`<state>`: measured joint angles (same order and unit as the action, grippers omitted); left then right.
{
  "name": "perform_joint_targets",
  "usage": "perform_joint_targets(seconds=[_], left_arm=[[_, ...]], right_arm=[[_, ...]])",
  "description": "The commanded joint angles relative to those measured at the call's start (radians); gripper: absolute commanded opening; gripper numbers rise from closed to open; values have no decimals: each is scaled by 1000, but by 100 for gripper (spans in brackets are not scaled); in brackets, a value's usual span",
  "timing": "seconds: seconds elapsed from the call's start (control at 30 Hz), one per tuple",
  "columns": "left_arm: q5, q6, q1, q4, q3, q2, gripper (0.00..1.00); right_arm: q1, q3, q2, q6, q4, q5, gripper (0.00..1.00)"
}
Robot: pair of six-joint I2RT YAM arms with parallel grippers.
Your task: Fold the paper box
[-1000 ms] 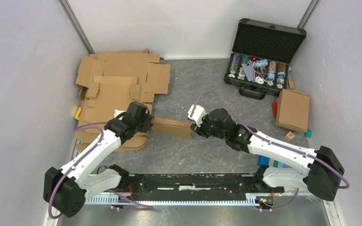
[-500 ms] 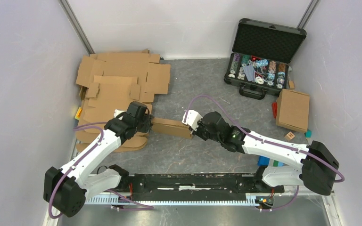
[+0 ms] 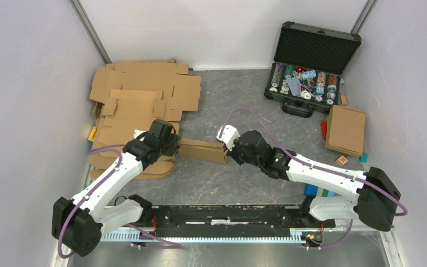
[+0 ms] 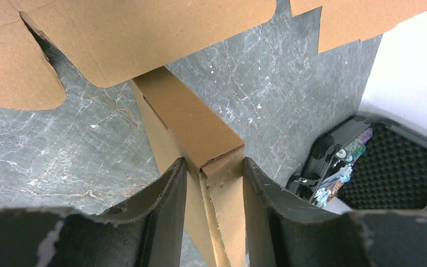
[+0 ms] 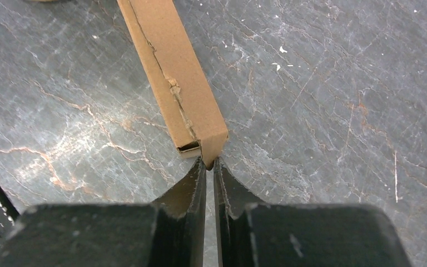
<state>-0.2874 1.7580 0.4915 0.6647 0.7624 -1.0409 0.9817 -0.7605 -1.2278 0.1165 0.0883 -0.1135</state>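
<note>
The paper box [image 3: 203, 150] is a long, narrow brown carton held up above the grey table between my two arms. My left gripper [image 3: 173, 146] is shut on its left end. In the left wrist view that end of the box [image 4: 189, 119] sits between the fingers, and the left gripper [image 4: 214, 164] touches both of its sides. My right gripper [image 3: 228, 151] is at the box's right end. In the right wrist view the box [image 5: 172, 72] runs away from the right gripper [image 5: 210, 162], whose fingertips pinch the edge of the end flap, almost together.
A stack of flat cardboard blanks [image 3: 139, 100] lies at the back left, partly under my left arm. An open black case of poker chips [image 3: 306, 78] stands at the back right. A finished carton [image 3: 346, 129] and small coloured blocks [image 3: 363, 158] lie by the right wall.
My right gripper has moved a little left to the box's right end and closed from open onto the end flap. The left gripper and the box have kept their places.
</note>
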Motion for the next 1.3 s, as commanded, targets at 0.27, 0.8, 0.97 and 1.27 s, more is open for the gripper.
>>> perform_joint_targets(seconds=[0.27, 0.8, 0.97, 1.27], left_arm=[[14, 39, 2, 53, 3, -14, 24], [11, 64, 2, 46, -14, -11, 22], [11, 45, 2, 21, -10, -4, 58], [-20, 0, 1, 45, 5, 54, 82]], right_arm=[[6, -98, -24, -194, -51, 9, 13], [6, -97, -24, -264, -41, -68, 34], [5, -91, -25, -212, -33, -67, 38], [3, -73, -12, -141, -13, -101, 37]])
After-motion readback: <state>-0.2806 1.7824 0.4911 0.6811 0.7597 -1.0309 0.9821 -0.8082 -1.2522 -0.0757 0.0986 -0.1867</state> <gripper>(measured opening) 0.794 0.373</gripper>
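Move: The right fingers pinch the tip of the rounded end flap at the box's upper right corner; the flap's middle is about 1 cm to their left. The paper box stands on its narrow side, its middle roughly 9 cm left of the right hand, 2 cm ahead and 6 cm below. From the left hand, gripping the box's upper left corner, that middle is about 8 cm right, 1 cm back and 6 cm below. The cardboard stack's middle lies some 14 cm left of the left hand, 10 cm ahead and 12 cm below. Keep the left fingers clamped on the box's left end while the right hand eases the pinched flap about 1 cm left and up against the box, turning its wrist clockwise some 10 degrees and tipping the fingers down. Then open the right fingers a little around the flap, drifting forward slightly, and finally spread the left fingers wide to let go of the box, with that hand staying in place. ##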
